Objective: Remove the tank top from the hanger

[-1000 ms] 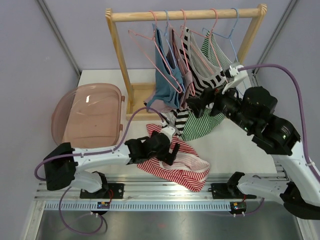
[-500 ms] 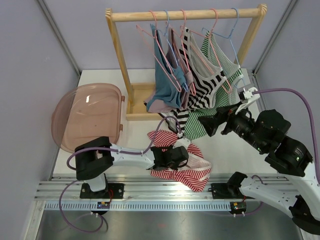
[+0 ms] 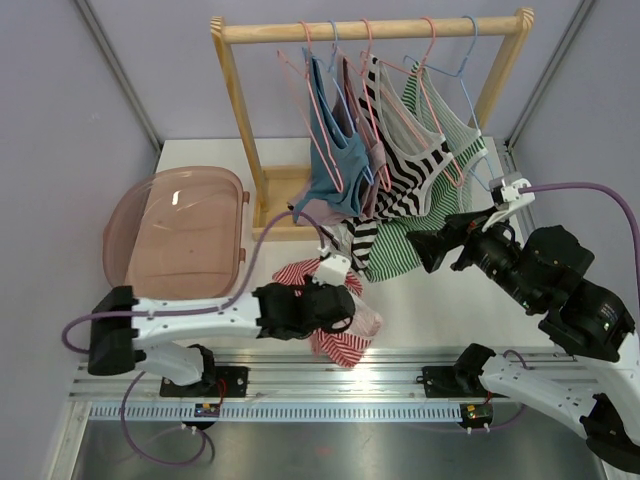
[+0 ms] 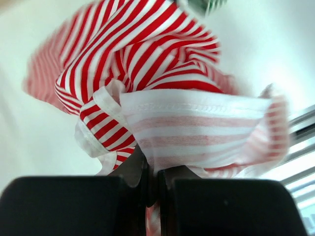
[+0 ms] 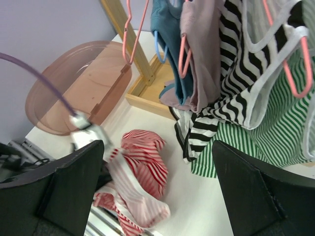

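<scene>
The red-and-white striped tank top point(image 3: 345, 335) lies bunched on the white table near its front edge, off any hanger. My left gripper point(image 3: 340, 306) is shut on its white-banded hem point(image 4: 197, 105), and in the left wrist view the fingertips point(image 4: 170, 177) pinch the cloth between them. A bare pink hanger point(image 3: 296, 85) hangs at the left end of the wooden rack point(image 3: 370, 30). My right gripper point(image 3: 432, 246) hovers open beside the hanging green striped top point(image 3: 445, 150), with nothing between its fingers point(image 5: 64, 191). Below it lies the red tank top point(image 5: 142, 162).
More tops hang on the rack: blue point(image 3: 335, 165), mauve point(image 3: 372, 150), black-and-white striped point(image 3: 405, 170). Striped cloth trails onto the table under them point(image 3: 395, 255). A pink translucent bin sits at the left. The rack's wooden base point(image 3: 275, 200) stands behind.
My left gripper has closed on the red striped tank top and pulled it left, bunching it. The right arm has drawn back from the rack toward the right, still open.
</scene>
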`<action>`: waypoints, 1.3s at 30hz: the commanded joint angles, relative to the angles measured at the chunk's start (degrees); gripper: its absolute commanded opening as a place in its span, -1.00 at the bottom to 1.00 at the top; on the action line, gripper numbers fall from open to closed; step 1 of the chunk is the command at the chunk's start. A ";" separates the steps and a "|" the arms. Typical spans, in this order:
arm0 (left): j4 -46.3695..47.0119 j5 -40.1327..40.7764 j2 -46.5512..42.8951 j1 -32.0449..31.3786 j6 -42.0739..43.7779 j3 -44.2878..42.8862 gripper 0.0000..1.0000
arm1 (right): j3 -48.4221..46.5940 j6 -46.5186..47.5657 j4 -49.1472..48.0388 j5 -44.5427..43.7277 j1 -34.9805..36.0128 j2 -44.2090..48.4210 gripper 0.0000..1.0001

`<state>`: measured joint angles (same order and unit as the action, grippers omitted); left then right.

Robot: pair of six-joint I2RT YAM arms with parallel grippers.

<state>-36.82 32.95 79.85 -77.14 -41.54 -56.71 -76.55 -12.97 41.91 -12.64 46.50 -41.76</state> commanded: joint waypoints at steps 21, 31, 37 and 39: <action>-17.86 -0.42 -23.78 55.15 16.57 -22.83 -1.00 | -2.20 -1.09 -5.08 -9.77 0.52 -4.47 0.99; -13.54 -12.20 -17.10 76.00 18.60 -19.23 0.07 | -11.32 1.01 -0.70 -15.03 0.43 -13.86 0.99; -12.84 -15.45 -19.64 77.06 20.09 -17.30 0.98 | -24.59 4.71 4.84 -17.95 0.35 -26.34 0.95; -12.58 -17.38 -20.79 77.06 20.97 -16.16 0.98 | -30.04 5.50 5.72 -16.37 0.26 -31.17 0.89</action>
<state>-52.40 20.27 61.98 -0.38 -22.85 -73.89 -100.25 -10.17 45.12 -27.64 46.50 -68.10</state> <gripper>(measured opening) 0.987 0.961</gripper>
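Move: The left hand already grips the red-striped tank top; the plastic tray lies about 14 cm ahead, 32 cm left and 9 cm below. The wooden box under the rack is roughly 24 cm ahead and 11 cm left of it, as low. From the open right hand, the hanging blue tank top is some 19 cm ahead, 14 cm left and 12 cm lower, the empty pink hanger 4 cm farther left of that top, and the black-striped top about 20 cm ahead, 5 cm left. Keeping its pinch on the red-striped tank top, the left hand rises nearly 20 cm while swinging about 33 cm left and 14 cm forward to over the tray, turning some 55 degrees counter-clockwise; there it sinks slightly and opens wide, letting go. The open right hand eases, then quickens, forward about 9 cm towards the hanging blue top, rising late and edging left. ##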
